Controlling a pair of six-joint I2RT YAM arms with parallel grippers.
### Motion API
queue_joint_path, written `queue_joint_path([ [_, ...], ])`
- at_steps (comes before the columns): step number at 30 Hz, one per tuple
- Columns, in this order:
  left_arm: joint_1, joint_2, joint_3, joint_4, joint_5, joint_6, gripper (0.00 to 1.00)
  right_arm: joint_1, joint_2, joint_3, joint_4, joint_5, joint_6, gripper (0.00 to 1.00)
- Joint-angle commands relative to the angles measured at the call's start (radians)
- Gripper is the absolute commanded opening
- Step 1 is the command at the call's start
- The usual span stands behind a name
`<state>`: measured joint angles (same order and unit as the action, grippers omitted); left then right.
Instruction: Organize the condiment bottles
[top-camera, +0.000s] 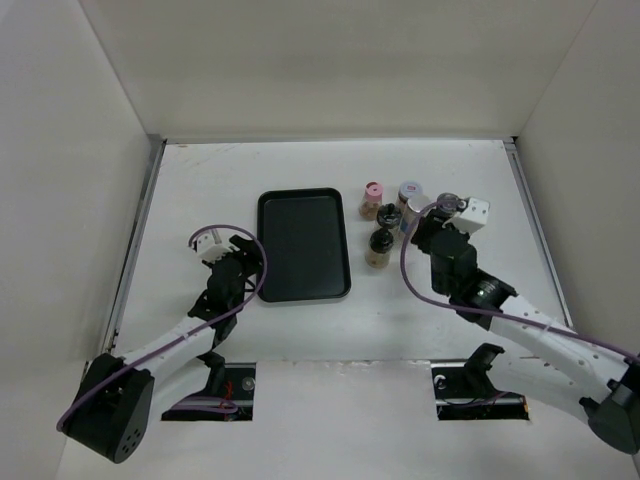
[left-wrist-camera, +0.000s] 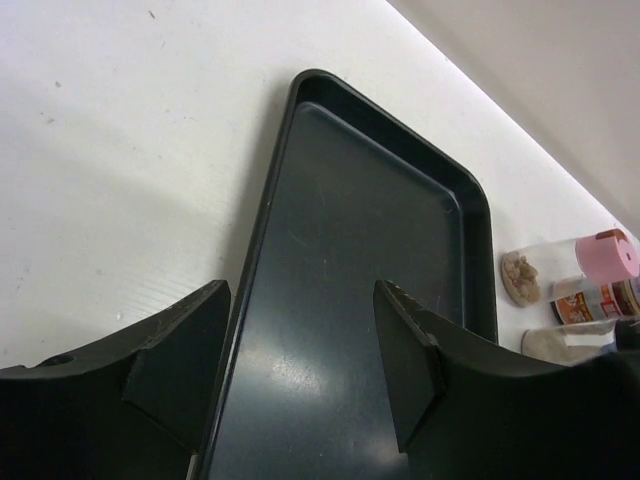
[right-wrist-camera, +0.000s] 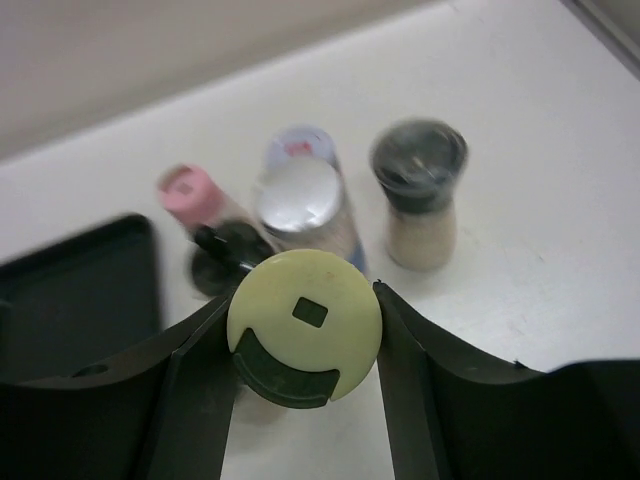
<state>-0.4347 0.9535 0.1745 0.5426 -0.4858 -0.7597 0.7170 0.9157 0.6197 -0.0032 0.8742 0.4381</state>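
Observation:
Several condiment bottles stand in a cluster right of the black tray (top-camera: 305, 245). Among them are a pink-capped one (top-camera: 372, 198) (right-wrist-camera: 185, 188), a silver-capped one (top-camera: 409, 193) (right-wrist-camera: 296, 195) and black-capped ones (top-camera: 379, 248) (right-wrist-camera: 418, 190). My right gripper (top-camera: 428, 222) (right-wrist-camera: 305, 335) is at the cluster's right side. It is shut on a bottle with a round cream cap (right-wrist-camera: 305, 320), and both fingers touch the cap's sides. My left gripper (top-camera: 245, 255) (left-wrist-camera: 300, 370) hangs open over the tray's left rim (left-wrist-camera: 262, 215) with nothing between its fingers.
White walls enclose the table on the left, back and right. The tray holds nothing. The bottles stand close together, and a black-capped one (right-wrist-camera: 215, 262) sits just behind the cream cap.

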Motion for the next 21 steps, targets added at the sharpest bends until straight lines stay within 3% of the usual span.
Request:
queue_joint_path([
  [1,0.018,-0.018,-0.013,0.046,0.003,-0.038,0.57,0.09,-0.041,0.141,0.046,0.048,-0.076,0.39],
  [7,0.064,-0.058,-0.047,0.045,0.026,-0.099,0.57,0.152,0.263,0.331,0.296,-0.249,-0.122,0.38],
  [15,0.126,-0.073,-0.07,0.042,0.104,-0.142,0.57,0.154,0.901,0.828,0.286,-0.448,-0.111,0.38],
  [21,0.135,-0.078,-0.075,0.04,0.112,-0.147,0.57,0.155,1.222,1.139,0.206,-0.495,-0.116,0.38],
])
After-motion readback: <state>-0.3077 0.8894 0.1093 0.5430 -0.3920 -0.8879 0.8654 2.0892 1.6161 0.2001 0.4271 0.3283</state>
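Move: The right hand, about 20 cm above the table, already holds the cream-capped bottle. The tray's middle lies some 28 cm to its left and 8 cm ahead. The near black-topped bottle stands about 10 cm left and 3 cm ahead, the far black-topped bottle 8 cm left and 11 cm ahead, and the silver-capped jar 12 cm ahead, 2 cm left. From the idle left hand, the tray's middle is about 10 cm right, 8 cm ahead and 10 cm below. Keeping its grip on the cream-capped bottle, the right hand sweeps about 33 cm left and some 15 cm forward in an arc, rising about 11 cm first to pass over the near black-topped bottle and then sinking again over the tray's far left part, while the wrist swings roughly 35 degrees counter-clockwise. The left hand, its half-open fingers empty, edges a couple of centimetres left, out of the way, rolling slightly with its left side down. ##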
